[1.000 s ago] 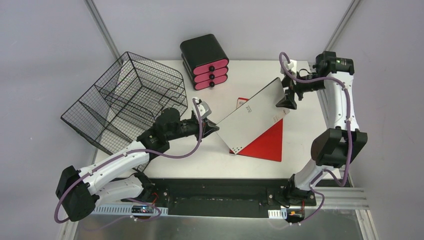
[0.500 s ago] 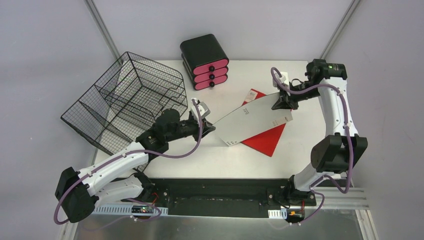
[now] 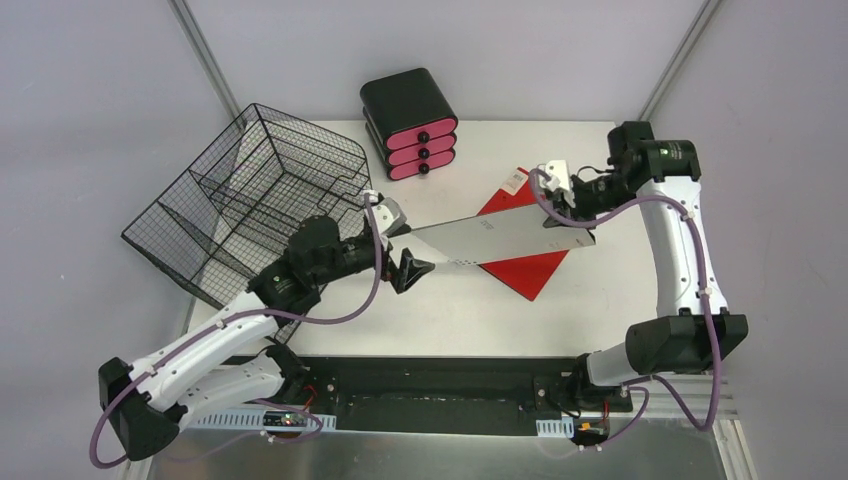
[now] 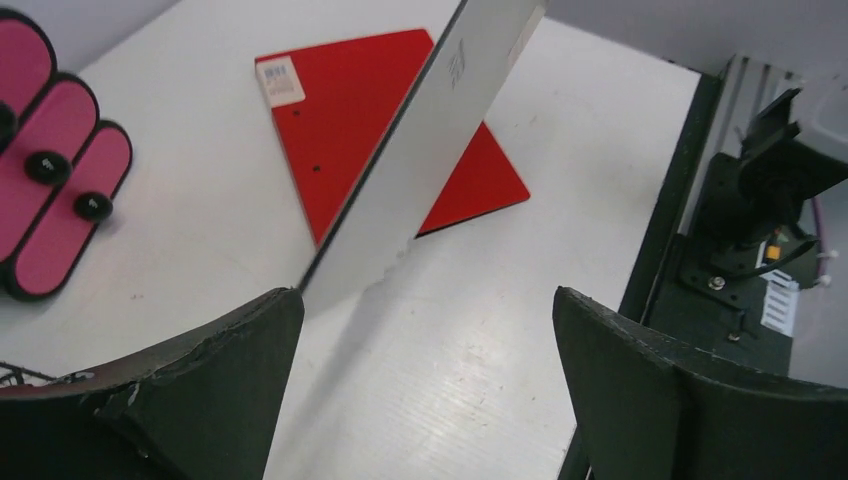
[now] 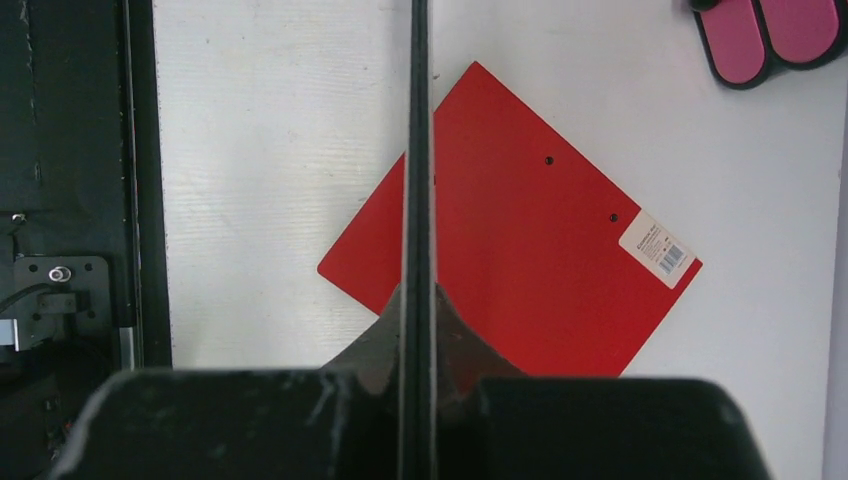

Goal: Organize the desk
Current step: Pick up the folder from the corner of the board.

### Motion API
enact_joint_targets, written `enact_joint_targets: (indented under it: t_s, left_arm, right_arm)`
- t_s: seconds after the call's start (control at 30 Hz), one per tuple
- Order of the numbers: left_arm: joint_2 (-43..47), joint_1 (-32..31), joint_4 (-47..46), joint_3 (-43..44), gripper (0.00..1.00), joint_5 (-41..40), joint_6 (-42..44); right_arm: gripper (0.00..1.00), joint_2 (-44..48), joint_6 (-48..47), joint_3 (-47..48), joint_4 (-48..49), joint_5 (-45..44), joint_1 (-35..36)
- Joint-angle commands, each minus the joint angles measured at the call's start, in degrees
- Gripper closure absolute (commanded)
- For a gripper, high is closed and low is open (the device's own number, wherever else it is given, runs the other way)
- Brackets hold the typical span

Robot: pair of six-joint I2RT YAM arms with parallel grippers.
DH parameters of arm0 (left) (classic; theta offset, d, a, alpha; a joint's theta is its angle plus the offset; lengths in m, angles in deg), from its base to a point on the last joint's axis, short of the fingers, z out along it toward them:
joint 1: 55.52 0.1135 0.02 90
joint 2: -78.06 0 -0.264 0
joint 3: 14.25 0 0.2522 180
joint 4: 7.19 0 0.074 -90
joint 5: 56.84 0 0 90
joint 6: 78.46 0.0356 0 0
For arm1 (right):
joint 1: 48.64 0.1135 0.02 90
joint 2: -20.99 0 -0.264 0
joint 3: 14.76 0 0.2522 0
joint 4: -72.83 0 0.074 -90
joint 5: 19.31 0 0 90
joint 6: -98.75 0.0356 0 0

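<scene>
A white notebook hangs on edge above the desk, running from left to right. My right gripper is shut on its right end; in the right wrist view the notebook shows edge-on, pinched between the jaws of that gripper. My left gripper is open at the notebook's left end with nothing between its jaws. In the left wrist view the left gripper stands wide, and the notebook's near corner is beside the left finger. A red folder lies flat on the desk under the notebook.
A black wire basket stands at the desk's left, close to my left arm. A black drawer unit with pink fronts stands at the back middle. The black base rail runs along the near edge.
My left gripper opened and let go of the white notebook. My right gripper shut on its far end and the notebook turned up on edge.
</scene>
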Motion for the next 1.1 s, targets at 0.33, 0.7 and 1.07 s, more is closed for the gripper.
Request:
enact_joint_targets:
  t_s: [0.33,0.7,1.07]
  left_arm:
    - [-15.3,-1.2,7.4,24.4,0.05,24.1,7.9]
    - [-28.6,-4.4,10.3,34.6,0.2,22.2,15.0]
    - [-32.3,-4.9,14.3,36.1,1.0,20.4,17.4]
  right_arm:
    - [1.0,3.6,16.9,5.1,-8.5,-8.2,16.7]
    - [1.0,3.3,19.6,5.7,-8.4,-9.1,20.1]
    - [1.0,4.1,20.2,5.6,-8.5,-7.6,20.6]
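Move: The white folder, hanging steeply on edge from the right hand's shut fingers, has its middle about 15 cm to the left hand's right, 3 cm ahead and 4 cm lower. The red file lies flat on the desk some 26 cm right, 13 cm ahead and 22 cm below, and the drawer unit about 30 cm ahead, 15 cm down. From the right hand, the folder's middle is about 11 cm left, 2 cm back and 6 cm down. The open left hand climbs about 9 cm clear of the folder's near end, swings some 12 cm right along the folder towards the right fingers while turning nearly 30 degrees clockwise, then sinks about 6 cm and closes its fingers over the folder's upper edge. Meanwhile the right hand keeps its pinch on that edge and draws the folder about 6 cm left and 4 cm back to meet it, then holds still. ##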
